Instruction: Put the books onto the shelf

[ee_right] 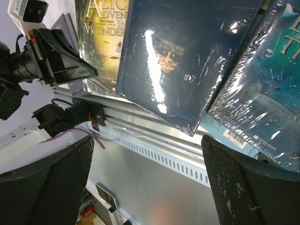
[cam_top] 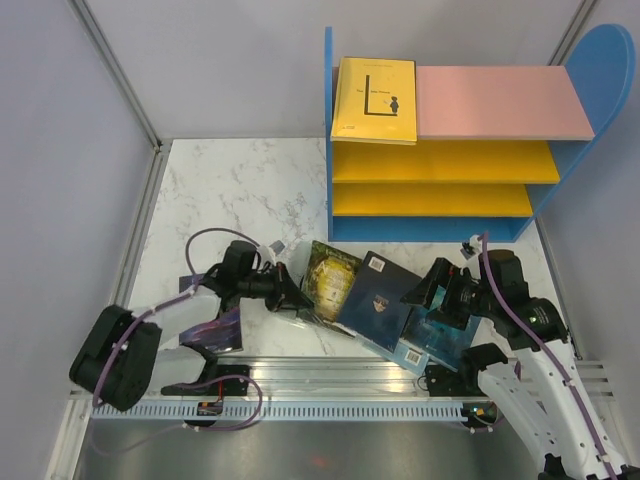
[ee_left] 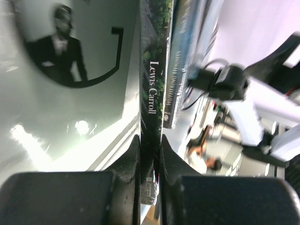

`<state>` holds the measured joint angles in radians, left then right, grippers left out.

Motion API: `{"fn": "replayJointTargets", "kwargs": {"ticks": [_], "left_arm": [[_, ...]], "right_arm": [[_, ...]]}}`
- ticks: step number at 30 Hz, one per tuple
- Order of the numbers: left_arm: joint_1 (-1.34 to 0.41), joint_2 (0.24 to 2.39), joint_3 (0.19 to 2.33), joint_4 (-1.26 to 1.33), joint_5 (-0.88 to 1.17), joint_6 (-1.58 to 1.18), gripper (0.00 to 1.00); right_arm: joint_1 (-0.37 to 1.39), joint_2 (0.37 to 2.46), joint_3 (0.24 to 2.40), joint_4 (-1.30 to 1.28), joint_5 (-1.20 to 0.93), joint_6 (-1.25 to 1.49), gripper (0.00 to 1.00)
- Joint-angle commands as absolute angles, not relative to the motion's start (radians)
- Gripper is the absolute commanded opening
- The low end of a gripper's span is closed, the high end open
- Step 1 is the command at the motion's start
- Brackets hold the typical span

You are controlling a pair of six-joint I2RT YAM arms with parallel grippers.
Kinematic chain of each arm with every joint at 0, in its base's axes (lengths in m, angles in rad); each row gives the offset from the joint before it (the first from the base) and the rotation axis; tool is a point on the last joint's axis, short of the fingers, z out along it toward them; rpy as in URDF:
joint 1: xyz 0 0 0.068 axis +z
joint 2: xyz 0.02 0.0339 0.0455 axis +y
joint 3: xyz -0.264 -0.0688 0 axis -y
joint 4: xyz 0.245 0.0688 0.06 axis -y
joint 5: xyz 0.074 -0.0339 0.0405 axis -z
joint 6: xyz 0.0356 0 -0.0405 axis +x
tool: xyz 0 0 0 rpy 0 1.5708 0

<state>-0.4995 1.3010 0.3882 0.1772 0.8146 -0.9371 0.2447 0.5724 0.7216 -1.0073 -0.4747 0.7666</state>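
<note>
The shelf (cam_top: 345, 225) stands at the back right with a yellow book (cam_top: 373, 100) flat on its pink top board. Three books lie fanned on the table: dark green (cam_top: 333, 275), dark navy (cam_top: 378, 300) and teal (cam_top: 440, 335). My left gripper (cam_top: 298, 293) is shut on the green book's left edge; in the left wrist view the fingers (ee_left: 129, 164) pinch its spine (ee_left: 152, 93), which reads Lewis Carroll. The right gripper (cam_top: 428, 290) hangs open over the navy book (ee_right: 183, 61) and the teal book (ee_right: 262, 93), with nothing between its fingers (ee_right: 47, 183).
A purple book (cam_top: 225, 328) lies under the left arm near the front rail (cam_top: 330, 372). A pale cover with a dark figure (ee_left: 58, 51) sits beside the gripped spine. Grey walls close in left and back. The two yellow shelf boards (cam_top: 440, 165) hold nothing.
</note>
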Motion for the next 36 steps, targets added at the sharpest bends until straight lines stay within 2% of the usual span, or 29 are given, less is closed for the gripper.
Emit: {"fn": "replayJointTargets", "kwargs": {"ticks": [1, 6, 17, 28, 32, 36], "left_arm": [[-0.379, 1.125, 0.436, 0.006, 0.833, -0.913, 0.02], [-0.250, 0.947, 0.472, -0.141, 0.908, -0.931, 0.02], [-0.249, 0.762, 0.591, -0.127, 0.948, -1.130, 0.02], [-0.250, 0.667, 0.531, -0.011, 0.966, -1.307, 0.02], [-0.250, 0.655, 0.509, -0.003, 0.966, -1.325, 0.02], [-0.252, 0.643, 0.494, 0.032, 0.959, -1.338, 0.02]], "right_arm": [[0.242, 0.560, 0.765, -0.945, -0.517, 0.802, 0.98], [0.242, 0.528, 0.739, -0.846, -0.558, 0.897, 0.98], [0.242, 0.511, 0.746, -0.663, -0.597, 1.032, 0.98], [0.262, 0.557, 0.652, -0.528, -0.555, 1.094, 0.98], [0.378, 0.644, 0.620, -0.427, -0.454, 1.115, 0.97], [0.564, 0.736, 0.614, -0.179, -0.336, 1.209, 0.97]]}}
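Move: Alice in Wonderland is already pinched by its spine in my left hand, its middle about 7 cm right and 3 cm ahead of that hand. My open right gripper, which is to meet it, is some 26 cm to the left hand's right, 3 cm back and 9 cm higher. From my right hand the Alice book lies about 20 cm left, 6 ahead, 12 below; the dark blue book 6 cm left, 5 ahead, and the teal book 8 cm right, 2 ahead, both 15 cm below. Keeping the spine pinched, I lift the Alice book about 16 cm with my left hand, first swinging some 5 cm left and a little forward, then almost straight up, turning counter-clockwise and levelling the fingers. My right hand, still wide open, rises and eases forward, then dips and reaches left towards the book, some 7 cm left and 5 cm forward overall, tilting its fingers up towards level, without touching. ##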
